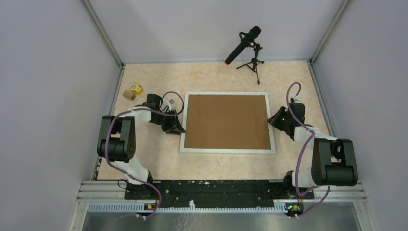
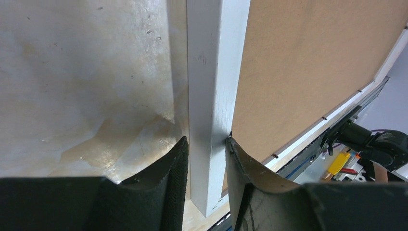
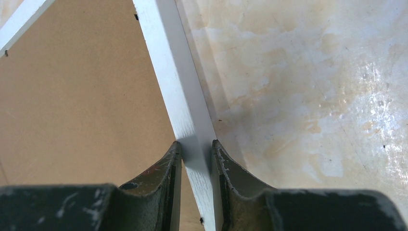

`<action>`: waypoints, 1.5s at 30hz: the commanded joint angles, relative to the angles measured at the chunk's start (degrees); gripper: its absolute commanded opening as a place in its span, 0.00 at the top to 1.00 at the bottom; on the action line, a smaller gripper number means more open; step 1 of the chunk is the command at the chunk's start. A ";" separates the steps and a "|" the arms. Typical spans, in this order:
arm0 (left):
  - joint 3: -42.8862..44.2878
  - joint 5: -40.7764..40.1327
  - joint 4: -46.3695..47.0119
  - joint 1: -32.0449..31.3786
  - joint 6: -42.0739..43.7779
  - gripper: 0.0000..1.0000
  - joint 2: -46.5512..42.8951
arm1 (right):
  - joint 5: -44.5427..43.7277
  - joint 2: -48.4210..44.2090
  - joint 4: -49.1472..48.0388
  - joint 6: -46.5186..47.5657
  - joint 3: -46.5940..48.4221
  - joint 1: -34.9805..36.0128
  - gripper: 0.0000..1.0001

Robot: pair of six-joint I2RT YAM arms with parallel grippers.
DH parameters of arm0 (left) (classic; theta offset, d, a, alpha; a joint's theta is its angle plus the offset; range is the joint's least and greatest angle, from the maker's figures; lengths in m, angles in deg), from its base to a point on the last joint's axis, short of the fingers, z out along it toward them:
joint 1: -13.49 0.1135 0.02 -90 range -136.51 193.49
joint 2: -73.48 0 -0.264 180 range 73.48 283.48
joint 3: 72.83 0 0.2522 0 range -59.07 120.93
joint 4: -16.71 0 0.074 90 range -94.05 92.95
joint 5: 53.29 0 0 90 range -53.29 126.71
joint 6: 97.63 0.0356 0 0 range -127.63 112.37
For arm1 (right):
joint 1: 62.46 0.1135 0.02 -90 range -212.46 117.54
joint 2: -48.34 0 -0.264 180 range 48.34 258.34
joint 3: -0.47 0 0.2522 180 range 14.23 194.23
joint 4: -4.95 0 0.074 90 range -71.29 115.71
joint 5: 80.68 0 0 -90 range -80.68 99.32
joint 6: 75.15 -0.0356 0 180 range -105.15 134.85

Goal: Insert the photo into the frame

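The frame (image 1: pixel 226 150) lies flat mid-table, its white moulding around a brown backing board (image 1: pixel 227 121) that faces up. The photo is hidden. My left gripper (image 1: pixel 179 126) is at the frame's left rail. In the left wrist view that gripper (image 2: pixel 207 140) straddles the white moulding (image 2: pixel 211 72), jaws closed against both its sides. My right gripper (image 1: pixel 272 120) is at the right rail. In the right wrist view it (image 3: pixel 196 143) pinches the moulding (image 3: pixel 168 62), with the brown board (image 3: pixel 72 96) to the inside.
A black microphone on a small tripod (image 1: pixel 245 45) stands at the back of the table. Small yellow and brown blocks (image 1: pixel 133 91) sit near the left wall. Grey walls close in the table on three sides.
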 commanded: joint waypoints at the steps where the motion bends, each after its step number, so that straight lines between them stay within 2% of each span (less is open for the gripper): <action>1: 2.08 -4.33 2.85 -1.05 -0.22 0.61 2.38 | -1.40 2.81 2.77 0.85 -1.38 -0.37 1.00; 11: 7.05 -9.36 -1.69 -2.47 2.13 0.63 6.54 | -0.89 3.12 2.62 1.01 -1.36 -0.35 1.00; 17: 11.19 -16.41 -4.50 -8.68 2.45 0.55 8.79 | -0.65 3.67 2.53 1.12 -1.29 -0.31 1.00; 23: 13.36 -20.77 -5.34 -11.35 1.14 0.58 12.25 | -0.72 3.62 2.69 1.36 -1.13 0.02 1.00; 28: 16.67 -31.15 -8.91 -14.71 0.52 0.59 15.08 | -0.84 3.52 3.04 1.38 -0.79 0.65 1.00; 33: 20.80 -38.06 -12.27 -17.79 -1.31 0.56 20.97 | -1.39 3.33 3.45 1.55 -0.57 1.36 1.00; 37: 22.94 -51.47 -16.43 -23.22 -2.21 0.52 24.13 | -1.48 2.92 3.59 1.56 -0.56 1.41 1.00; 39: 25.11 -57.44 -19.45 -24.65 -2.54 0.47 22.27 | -2.00 2.82 3.58 1.54 -0.59 1.39 1.00; 41: 26.38 -60.91 -20.63 -25.43 -2.26 0.39 15.10 | -2.27 2.92 3.63 1.56 -0.56 1.36 1.00; 43: 27.93 -57.04 -21.18 -25.35 -2.55 0.31 6.33 | -2.90 2.86 3.72 1.56 -0.26 1.40 1.00; 45: 27.96 -49.06 -21.14 -25.37 -4.57 0.25 -2.39 | -3.66 2.77 4.87 1.79 0.50 1.37 1.00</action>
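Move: The frame's left rail runs between the left fingers, its middle about 4 cm ahead at fingertip height; the near-left corner is some 10 cm back and level sideways, the backing board's middle about 20 cm right and 4 cm ahead. The right fingers hold the frame's right rail at about its middle; from them the backing board's middle is some 20 cm left, level front to back, and the near-right corner about 14 cm back and 3 cm right. The frame is still straddled at its left rail and pinched at its right rail as both hands ease right and forward, the left by about 2.5 cm, the right by half that with its grip kept. The left wrist rolls some 50 degrees until its fingers point down, then they open wider and rise clear of the left rail while drifting back left a little. ##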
